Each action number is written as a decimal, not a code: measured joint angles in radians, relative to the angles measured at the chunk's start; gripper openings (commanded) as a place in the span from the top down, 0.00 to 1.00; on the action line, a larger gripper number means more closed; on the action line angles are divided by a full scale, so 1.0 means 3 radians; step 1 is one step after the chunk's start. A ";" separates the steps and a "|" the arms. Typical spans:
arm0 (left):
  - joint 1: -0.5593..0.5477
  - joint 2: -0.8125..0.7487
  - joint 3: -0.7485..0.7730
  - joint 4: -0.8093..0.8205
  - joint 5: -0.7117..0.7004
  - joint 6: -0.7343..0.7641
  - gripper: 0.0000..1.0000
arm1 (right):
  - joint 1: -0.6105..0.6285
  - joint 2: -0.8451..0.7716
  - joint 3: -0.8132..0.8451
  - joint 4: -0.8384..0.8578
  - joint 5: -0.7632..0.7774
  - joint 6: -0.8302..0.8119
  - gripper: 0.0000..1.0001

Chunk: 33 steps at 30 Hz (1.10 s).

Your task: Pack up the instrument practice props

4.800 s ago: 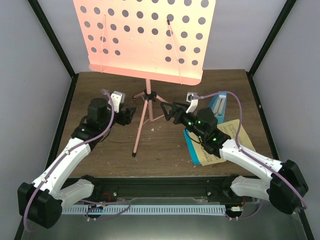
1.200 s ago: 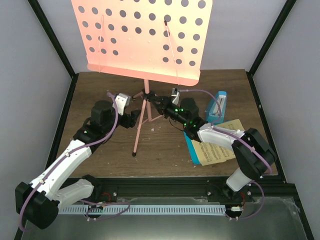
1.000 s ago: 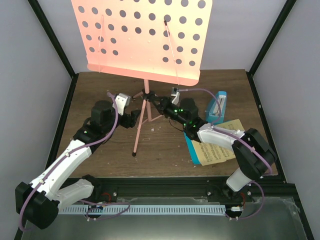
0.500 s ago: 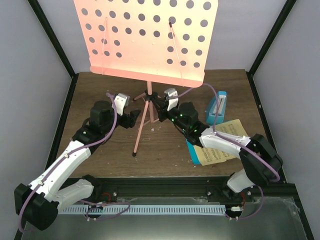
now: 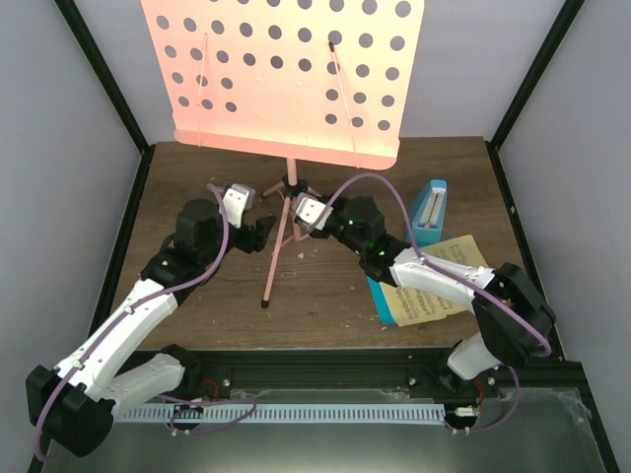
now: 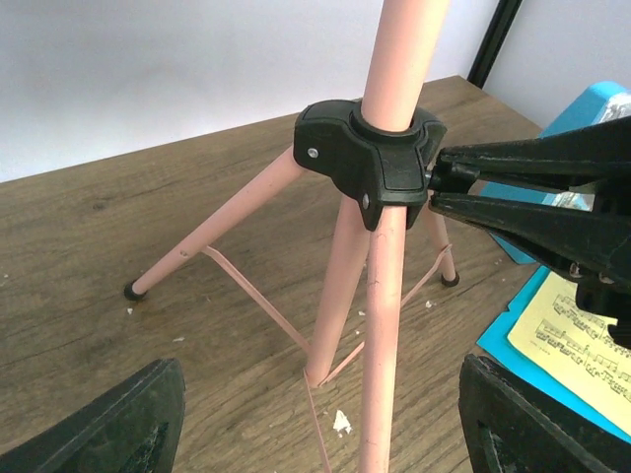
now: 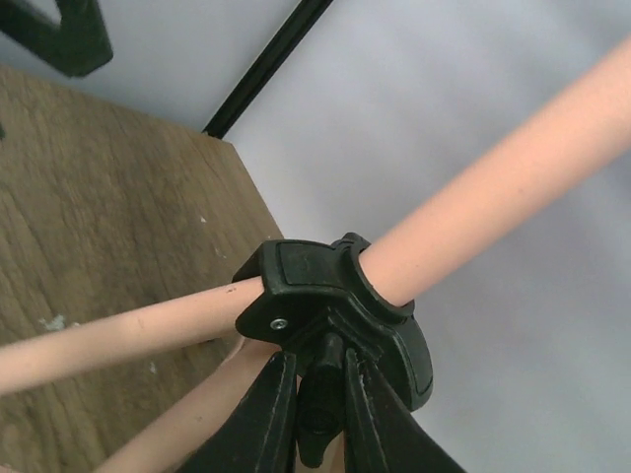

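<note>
The salmon-pink music stand stands at mid-table, its hole-punched desk (image 5: 286, 79) high at the back and its black tripod hub (image 5: 292, 184) below. My right gripper (image 5: 298, 197) is shut on the hub's small black knob (image 7: 317, 404), under the hub (image 7: 325, 296). My left gripper (image 5: 261, 235) is open just left of the near leg, and the pink legs (image 6: 385, 374) run between its wide-apart fingers (image 6: 128, 419). The blue and yellow music sheets (image 5: 419, 296) lie at the right. The blue metronome (image 5: 429, 212) stands behind them.
The stand's three legs spread over the wooden table (image 5: 197, 296), with the near foot (image 5: 264, 305) towards me. Black frame posts (image 5: 99, 74) and grey walls close in both sides. Small white crumbs lie on the wood (image 6: 340, 422).
My right wrist has rolled over and closed in on the tripod hub, its fingers now pinching the knob. The stand's desk swayed slightly. My left arm has hardly moved.
</note>
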<state>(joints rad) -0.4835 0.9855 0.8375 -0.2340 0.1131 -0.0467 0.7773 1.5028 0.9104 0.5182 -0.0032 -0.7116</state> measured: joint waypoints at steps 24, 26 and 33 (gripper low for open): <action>-0.0006 -0.0242 -0.0057 0.0032 -0.0299 0.0065 0.22 | -0.0027 -0.0961 -0.1005 0.0440 -0.0245 0.3511 0.04; -0.0006 -0.0242 -0.0057 0.0032 -0.0309 0.0071 0.22 | -0.0028 -0.0893 -0.0964 0.0478 -0.0223 0.4136 0.04; -0.0006 -0.0242 -0.0064 0.0031 -0.0332 0.0074 0.22 | -0.0032 -0.0562 -0.0554 0.0443 -0.0160 0.5849 0.06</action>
<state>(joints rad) -0.4854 0.9131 0.8185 -0.2249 0.0135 -0.0246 0.7677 1.3342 0.7441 0.6510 -0.0513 1.0431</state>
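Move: The black knob on the tripod collar is between the right fingers, practically at the hand point, and the collar itself is about 2 cm farther ahead and 3 cm to the left. From the right hand, the blue metronome stands roughly 6 cm farther out and 29 cm to the right, on the table some 22 cm lower; the yellow sheet lies about 12 cm back and 30 cm right. From the left hand the knob is about 5 cm ahead, 10 cm right, nearly level. The right fingers open wide and let go of the knob, and the hand pulls back and to the right, rising a little, some 8 cm off, then turns round and comes about 3 cm back in towards the knob while the wrist rolls roughly 100 degrees about the finger line, clockwise as seen from behind the hand, for a fresh grip. The open left hand, touching nothing, eases about 2 cm to its left and slightly up, away from the tripod, its fingers tipping up some 5 degrees. ##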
